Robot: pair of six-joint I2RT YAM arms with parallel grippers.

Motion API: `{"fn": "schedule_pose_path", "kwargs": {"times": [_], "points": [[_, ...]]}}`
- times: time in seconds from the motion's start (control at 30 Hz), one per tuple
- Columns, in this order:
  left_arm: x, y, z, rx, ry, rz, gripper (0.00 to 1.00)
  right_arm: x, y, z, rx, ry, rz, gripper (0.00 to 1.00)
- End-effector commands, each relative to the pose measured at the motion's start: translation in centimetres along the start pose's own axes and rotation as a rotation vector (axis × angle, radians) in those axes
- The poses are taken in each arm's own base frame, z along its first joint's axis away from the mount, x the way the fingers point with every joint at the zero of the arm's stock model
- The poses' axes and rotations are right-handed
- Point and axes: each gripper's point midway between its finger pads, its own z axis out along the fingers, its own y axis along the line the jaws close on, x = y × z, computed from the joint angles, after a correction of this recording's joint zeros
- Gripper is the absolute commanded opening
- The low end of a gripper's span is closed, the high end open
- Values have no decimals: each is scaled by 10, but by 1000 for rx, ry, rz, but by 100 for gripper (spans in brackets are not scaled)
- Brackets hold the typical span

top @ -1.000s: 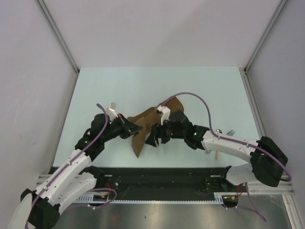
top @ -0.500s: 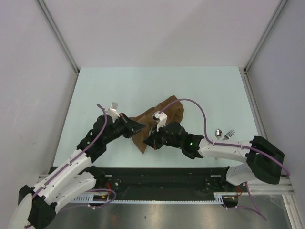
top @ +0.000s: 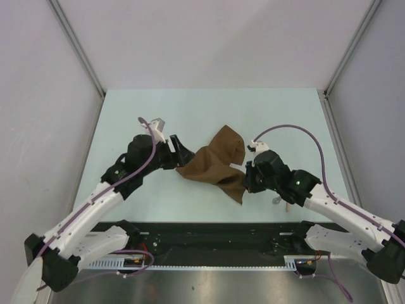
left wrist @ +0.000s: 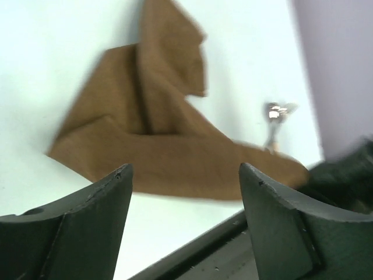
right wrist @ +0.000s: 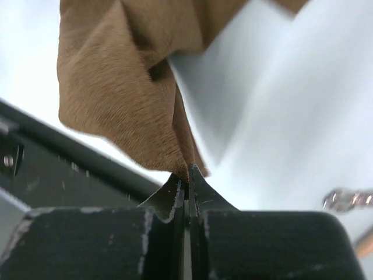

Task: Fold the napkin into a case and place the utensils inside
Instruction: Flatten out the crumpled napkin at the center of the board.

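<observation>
The dark-brown napkin (top: 215,166) lies crumpled and partly spread at the table's middle. My left gripper (top: 185,154) stands open just off its left tip, with nothing between the fingers; in the left wrist view the napkin (left wrist: 145,128) lies beyond the open gripper (left wrist: 183,167). My right gripper (top: 245,185) is shut on the napkin's near-right corner, and the cloth (right wrist: 128,87) rises from the closed gripper (right wrist: 187,170). The utensils are mostly hidden under the right arm in the top view. A silver utensil (left wrist: 274,112) shows blurred, and another silver part (right wrist: 347,199) shows beside a tan handle (right wrist: 366,245).
The pale table (top: 158,114) is walled by grey panels at left, right and back. A black rail (top: 209,235) runs along the near edge, just under the right gripper's side of the napkin.
My left gripper has opened, released the napkin and stayed nearly in place. My right gripper closed on a near corner and pulled it right, stretching the cloth; its arm now covers the utensils.
</observation>
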Motion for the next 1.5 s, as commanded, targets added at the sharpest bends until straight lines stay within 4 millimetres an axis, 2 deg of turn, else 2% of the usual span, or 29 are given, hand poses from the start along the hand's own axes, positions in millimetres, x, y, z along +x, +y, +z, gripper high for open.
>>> {"fn": "schedule_pose_path", "kwargs": {"times": [0.0, 0.03, 0.07, 0.1, 0.17, 0.27, 0.37, 0.5, 0.57, 0.67, 0.83, 0.87, 0.9, 1.07, 1.13, 1.2, 1.23, 1.27, 1.33, 1.37, 1.4, 1.43, 1.47], "points": [[20, 46, 46, -231, 118, 23, 79, 33, -8, -12, 31, 109, 104, 0], [25, 53, 55, -266, 145, 12, 79, 38, -8, -11, 26, 123, 110, 0], [25, 48, 63, -256, 169, 14, 78, 41, -8, -9, 21, 129, 108, 0], [37, 60, 77, -295, 224, 17, 78, 47, -12, -7, 29, 139, 107, 0], [43, 67, 86, -332, 247, 4, 79, 48, -13, -6, 35, 147, 104, 0], [57, 93, 95, -441, 260, -20, 80, 44, -13, -11, 33, 131, 97, 0], [64, 99, 106, -426, 253, -13, 74, 40, -13, -15, 22, 100, 95, 0], [82, 101, 114, -400, 317, -26, 63, 39, -14, -16, 19, 95, 101, 0], [92, 107, 112, -418, 340, -29, 62, 39, -12, -16, 12, 98, 101, 0], [97, 117, 110, -445, 339, -23, 66, 40, -9, -15, -6, 100, 100, 0], [109, 120, 111, -431, 365, -11, 64, 43, -8, -13, -16, 105, 104, 0], [113, 121, 111, -432, 375, -8, 61, 42, -8, -13, -16, 105, 105, 0], [115, 119, 111, -418, 382, -11, 55, 42, -8, -13, -18, 102, 107, 0], [118, 120, 114, -392, 377, 11, 40, 40, -9, -14, -11, 90, 107, 0], [121, 115, 114, -365, 399, 9, 28, 39, -10, -13, -5, 85, 107, 0], [114, 109, 111, -348, 377, 10, 13, 37, -11, -13, 3, 78, 102, 0], [107, 106, 109, -338, 354, 15, 8, 35, -13, -13, 12, 72, 103, 0], [89, 93, 103, -307, 300, 22, 2, 28, -12, -15, 16, 55, 99, 0], [66, 81, 91, -285, 249, 37, 0, 18, -21, -17, 70, 22, 97, 0], [29, 55, 75, -216, 143, 45, 0, 0, -19, -24, 80, -26, 97, 0], [13, 45, 64, -189, 98, 52, 0, -10, -24, -29, 111, -61, 101, 0], [-19, 30, 49, -169, -7, 75, 0, -23, -33, -36, 169, -110, 102, 0], [-51, 11, 20, -112, -126, 84, 0, -36, -36, -45, 187, -155, 91, 0]]}}
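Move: The napkin's left corner, lying flat, is about 3 cm ahead of the open left hand and some 20 cm below it. Its far flap lies roughly 21 cm ahead and 19 cm to the right of that hand. The right hand has the napkin's right corner pinched; from it the left corner is about 10 cm ahead, 29 cm left and 12 cm down, while the spoon's handle lies level with it, 14 cm right and 12 cm down. The napkin's left corner is pinched by the left hand, which drops about 20 cm onto it, a little forward, fingers tipping some 30 degrees steeper, then shuts on the cloth and rises about 7 cm with it. The right hand keeps its pinch on the right corner, easing back, down and to the right a few centimetres, then holding nearly still before drifting right and slightly forward again. ##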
